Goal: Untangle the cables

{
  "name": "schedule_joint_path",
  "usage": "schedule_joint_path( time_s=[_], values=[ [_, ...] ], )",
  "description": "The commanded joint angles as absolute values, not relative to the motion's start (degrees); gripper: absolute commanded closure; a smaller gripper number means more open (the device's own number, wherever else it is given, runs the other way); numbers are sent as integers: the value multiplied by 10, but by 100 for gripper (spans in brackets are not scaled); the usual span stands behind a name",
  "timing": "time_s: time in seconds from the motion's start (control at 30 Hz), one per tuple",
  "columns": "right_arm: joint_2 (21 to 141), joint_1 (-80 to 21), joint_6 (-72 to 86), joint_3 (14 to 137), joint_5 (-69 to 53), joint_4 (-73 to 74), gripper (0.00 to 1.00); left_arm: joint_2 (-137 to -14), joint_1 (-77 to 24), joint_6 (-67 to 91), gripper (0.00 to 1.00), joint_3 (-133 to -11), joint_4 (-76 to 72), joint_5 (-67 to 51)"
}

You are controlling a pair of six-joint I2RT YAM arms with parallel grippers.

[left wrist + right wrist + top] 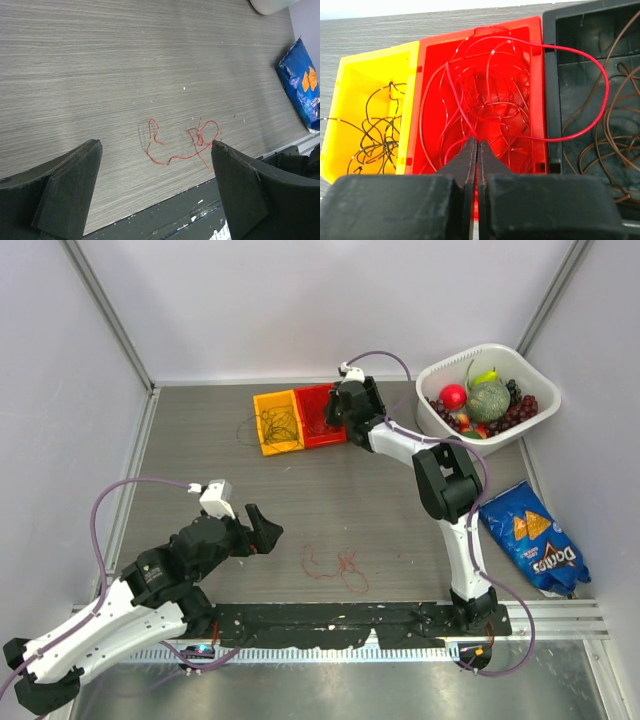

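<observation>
A loose red cable [335, 565] [180, 142] lies curled on the table near the front edge. My left gripper [256, 532] [156, 145] hovers open just left of it, nothing between its fingers. At the back stand a yellow bin [278, 422] [350, 80] of black cables [377, 130], a red bin [318, 415] [532, 35] of red cables [490, 95], and a black bin [550, 75] of brown cables [612, 140]. My right gripper [340, 412] [477, 142] hangs over the red bin, shut on a red cable [600, 100] that loops over the black bin.
A white basket [535, 390] of fruit sits at the back right. A blue Doritos bag [535, 540] [305, 80] lies at the right edge. A black cable end [247, 430] spills from the yellow bin onto the table. A black rail [330, 620] runs along the front.
</observation>
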State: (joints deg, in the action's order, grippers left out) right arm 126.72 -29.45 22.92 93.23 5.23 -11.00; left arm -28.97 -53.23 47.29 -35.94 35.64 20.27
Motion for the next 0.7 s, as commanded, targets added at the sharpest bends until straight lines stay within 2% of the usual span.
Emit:
schedule_joint_path(
  time_s=[0.0,0.2,0.3,0.4,0.57,0.67],
  values=[
    [1279,-299,235,1011,68,-48,93,-280,-533,492,5,-372,338,195],
    [1267,-298,208,1092,61,96,77,-271,-533,519,5,-362,338,180],
    [1252,-298,195,1137,62,186,56,-274,-533,527,5,-358,337,171],
    [1224,-299,184,1137,58,232,45,-291,-532,533,4,-356,331,161],
    [1090,-299,196,994,57,225,39,-339,-533,547,1,-346,311,133],
    [989,-301,223,839,15,179,37,-350,-533,566,2,-328,289,129]
  ],
)
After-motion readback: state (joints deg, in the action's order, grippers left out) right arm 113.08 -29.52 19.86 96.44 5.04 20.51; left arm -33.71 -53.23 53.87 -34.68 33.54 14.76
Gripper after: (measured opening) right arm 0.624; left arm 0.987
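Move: The right hand still pinches the end of a red cable over the red bin, whose middle lies about 1 cm ahead, 2 cm left and some 8 cm below. The yellow bin is about 12 cm left and level with the hand, the black bin 8 cm right and 2 cm ahead, both 8 cm below. From the open left hand, the loose red cable on the table lies about 15 cm right, 5 cm back and 17 cm below. The right fingers let go of the red cable over the red bin, opening to a bit over half while the hand edges forward and lifts. It then draws back about 7 cm, rising some 5 cm overall and drifting 4 cm right, clear of the bins, fingers tipping down about 10 degrees. The left hand, still open, finally eases right and down about 2 cm each towards the loose red cable. ##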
